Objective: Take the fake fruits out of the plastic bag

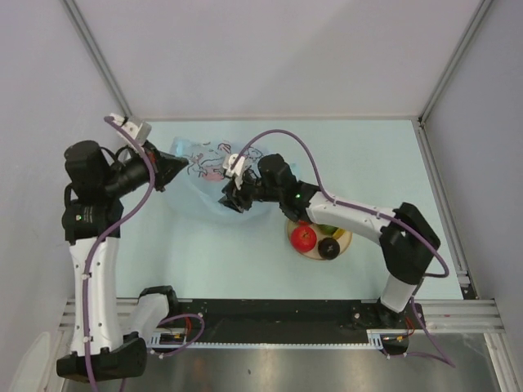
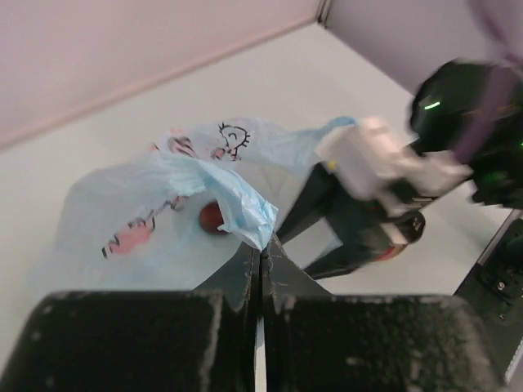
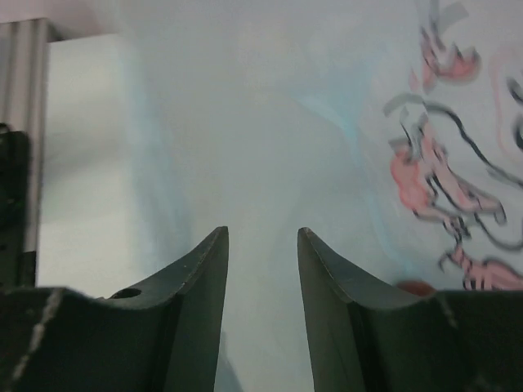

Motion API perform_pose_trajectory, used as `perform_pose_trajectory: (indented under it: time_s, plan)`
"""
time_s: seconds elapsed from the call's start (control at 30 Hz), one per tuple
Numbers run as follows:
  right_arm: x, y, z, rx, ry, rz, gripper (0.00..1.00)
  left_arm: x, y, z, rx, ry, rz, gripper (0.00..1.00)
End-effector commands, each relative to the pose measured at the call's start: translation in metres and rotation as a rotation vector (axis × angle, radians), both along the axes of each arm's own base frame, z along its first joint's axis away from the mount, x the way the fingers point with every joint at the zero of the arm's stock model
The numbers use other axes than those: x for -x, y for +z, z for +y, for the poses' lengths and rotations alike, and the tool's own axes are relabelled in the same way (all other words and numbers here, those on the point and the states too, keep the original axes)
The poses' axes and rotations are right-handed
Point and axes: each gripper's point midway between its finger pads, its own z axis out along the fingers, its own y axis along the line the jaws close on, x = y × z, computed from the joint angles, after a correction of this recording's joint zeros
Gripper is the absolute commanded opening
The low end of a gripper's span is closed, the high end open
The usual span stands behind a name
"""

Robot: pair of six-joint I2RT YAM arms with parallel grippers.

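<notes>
The light blue plastic bag lies at the back left of the table. My left gripper is shut on a bunched edge of the plastic bag, and its tips pinch the film. An orange-red fruit shows through the bag. My right gripper is at the bag's right side, its fingers apart with only bag film ahead of the right gripper. The orange-red fruit peeks out just right of the right finger. A red apple, a dark maroon fruit and a green one lie outside the bag.
The three fruits outside the bag rest on a round tan plate under my right forearm. White walls close in the table on three sides. A metal rail runs along the right edge.
</notes>
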Motion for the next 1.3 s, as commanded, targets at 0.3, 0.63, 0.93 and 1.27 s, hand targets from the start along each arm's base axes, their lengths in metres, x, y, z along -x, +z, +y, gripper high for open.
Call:
perform_pose_trajectory:
  time_s: [0.3,0.63,0.93,1.27]
  plan:
    - [-0.074,-0.053,-0.015,0.106,-0.212,0.087,0.48,0.01,-0.042,0.003,-0.045,-0.001,0.063,0.0]
    - [-0.063,-0.043,-0.014,0.04,-0.321,-0.017,0.68,0.018,-0.092,0.007,-0.089,0.002,0.142,0.0]
    - [-0.109,-0.089,-0.028,0.152,-0.453,-0.08,0.82,0.024,-0.112,0.005,-0.098,-0.013,0.178,0.0]
    - [-0.131,-0.145,-0.029,0.258,-0.427,-0.096,0.87,0.026,-0.119,0.007,-0.107,-0.008,0.198,0.0]
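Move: The dark red fruit left in the bag lies some 16 cm ahead of the right hand, about level with it sideways, and roughly 21 cm below. On the plate, the red apple sits about 5 cm back and 18 cm to the right of that hand; the black avocado is about 7 cm back and 26 cm to the right, both some 20 cm below. From the left hand, still pinching the bag's rim, the dark red fruit is some 16 cm ahead, 6 cm to the right and 34 cm below. Down and forward into the bag goes the right hand: forward about 9 cm, back 6, then forward again while sinking about 16 cm overall, turning some 25 degrees clockwise and dipping its tips. Its half-open fingers spread nearly wide, pointing at the dark red fruit. The left hand briefly lifts the pinched rim, then lowers it to about 12 cm below the start. ##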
